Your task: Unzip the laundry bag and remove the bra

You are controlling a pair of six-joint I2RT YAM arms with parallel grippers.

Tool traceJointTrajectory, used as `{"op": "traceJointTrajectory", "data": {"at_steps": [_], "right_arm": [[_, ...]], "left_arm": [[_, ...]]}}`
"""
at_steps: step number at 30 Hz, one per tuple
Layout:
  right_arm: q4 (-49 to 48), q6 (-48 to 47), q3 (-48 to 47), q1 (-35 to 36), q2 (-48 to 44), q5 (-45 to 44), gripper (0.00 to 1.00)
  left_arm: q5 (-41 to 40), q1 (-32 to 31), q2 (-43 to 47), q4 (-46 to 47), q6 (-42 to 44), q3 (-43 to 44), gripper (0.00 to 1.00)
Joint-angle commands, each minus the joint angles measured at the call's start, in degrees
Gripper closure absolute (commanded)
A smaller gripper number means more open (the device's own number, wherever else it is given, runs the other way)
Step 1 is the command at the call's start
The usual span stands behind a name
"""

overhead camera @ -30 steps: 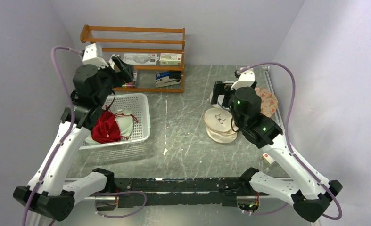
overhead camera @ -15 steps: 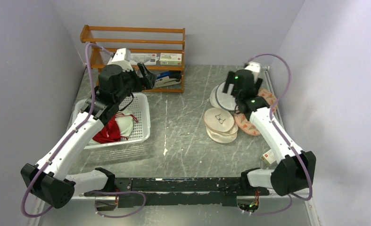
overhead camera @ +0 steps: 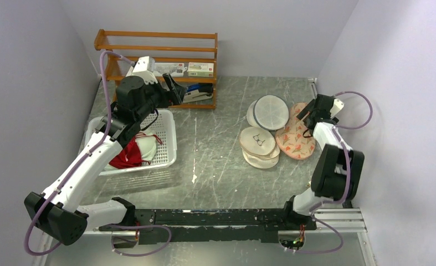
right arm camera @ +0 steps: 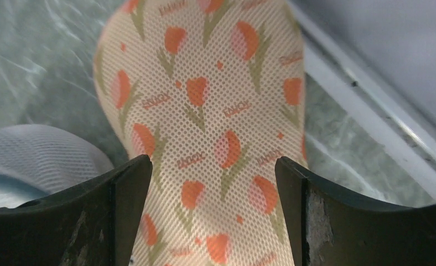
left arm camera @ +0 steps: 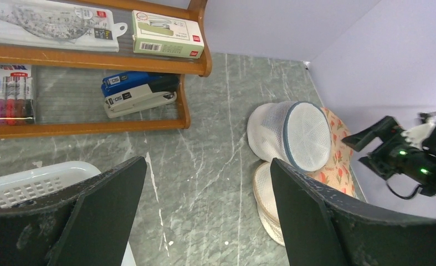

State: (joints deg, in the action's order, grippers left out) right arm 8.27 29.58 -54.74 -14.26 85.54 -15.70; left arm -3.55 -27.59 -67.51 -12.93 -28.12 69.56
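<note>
The peach-pink laundry bag (overhead camera: 296, 137) with orange tulip prints lies flat at the right of the table, zipped as far as I can see. My right gripper (overhead camera: 308, 114) is low over its far lobe. In the right wrist view the printed mesh of the laundry bag (right arm camera: 204, 100) fills the gap between the wide-apart fingers of the right gripper (right arm camera: 213, 166). My left gripper (overhead camera: 177, 91) hangs open in front of the shelf with nothing in it; it (left arm camera: 207, 166) looks out across the table. The bra is hidden.
A white mesh round bag (overhead camera: 271, 111) leans by the laundry bag. Cream disc pouches (overhead camera: 258, 145) are stacked to its left. A white basket (overhead camera: 171, 138) with a dark red garment (overhead camera: 124, 152) stands left. A wooden shelf (overhead camera: 154, 39) is at the back; the wall is close on the right.
My right arm has swung out to the right and its gripper has come down onto the laundry bag's far lobe, jaws narrowing slightly. My left gripper moved to the right in front of the shelf, then held still.
</note>
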Motion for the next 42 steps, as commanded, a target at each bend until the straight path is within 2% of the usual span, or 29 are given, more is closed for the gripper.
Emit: {"op": "traceJointTrajectory", "data": {"at_steps": [1, 3, 6, 13, 15, 25, 27, 30, 36, 39, 42], "right_arm": [[0.13, -4.04, -5.77, -0.60, 9.08, 6.85, 0.17], [1.63, -6.86, -7.88, -0.43, 12.42, 9.16, 0.16], [3.06, -8.27, -9.10, 0.52, 14.43, 7.78, 0.14], [4.76, -10.33, -9.06, 4.31, 11.77, -0.24, 0.13], [4.66, -10.51, -8.92, 5.16, 10.98, -0.22, 0.13], [2.67, -10.39, -7.48, 6.86, 15.28, 0.98, 0.21], [2.41, -10.36, -7.65, 6.88, 16.46, 1.12, 0.30], [1.24, -10.97, -6.85, 6.88, 15.34, 0.46, 0.50], [1.53, -11.52, -6.72, 6.82, 7.49, -3.03, 0.84], [1.05, -12.33, -6.30, 6.86, 0.76, -4.03, 0.97], [-0.82, -13.34, -5.41, 6.96, -7.38, -1.11, 1.00]], "left_arm": [[1.78, -0.40, 0.90, 3.20, -0.45, -0.31, 0.06], [1.84, -0.44, 0.60, 3.19, -0.47, -0.22, 0.06], [1.86, -0.44, 0.29, 3.48, -0.47, -0.31, 0.06], [1.86, -0.44, -0.52, 3.40, -0.47, -0.32, 0.06], [1.86, -0.44, -0.53, 3.31, -0.47, -0.30, 0.06], [1.86, -0.44, -1.61, 3.38, -0.47, -0.44, 0.06], [1.86, -0.44, -1.87, 3.45, -0.47, -0.46, 0.06], [1.86, -0.44, -2.15, 3.32, -0.47, -0.39, 0.06], [1.86, -0.44, -2.19, 3.50, -0.47, -0.48, 0.06], [1.86, -0.44, -2.36, 3.46, -0.47, -0.43, 0.06], [1.86, -0.44, -2.37, 3.39, -0.47, -0.54, 0.06]]}}
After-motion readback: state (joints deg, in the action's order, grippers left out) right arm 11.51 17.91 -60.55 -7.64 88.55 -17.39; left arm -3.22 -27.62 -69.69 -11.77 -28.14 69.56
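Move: The flowered laundry bag lies flat under the open right hand, its middle roughly 2 cm ahead, 3 cm to the left and some 8 cm below. The white round mesh bag stands about 6 cm ahead and 14 cm to the left of that hand; the beige glasses-print bag lies about 3 cm back and 18 cm to its left. From the left hand the flowered bag is roughly 8 cm ahead, 42 cm to the right and 30 cm below. The right fingers pinch up a fold of the flowered bag: the hand sinks about 6 cm with a little forward, rises a bit while easing left, then dips again, tipping down and turning counter-clockwise some 15 degrees each. The wide-open fingers shut on the mesh at the low point, and the hand climbs about 8 cm with the fold. ##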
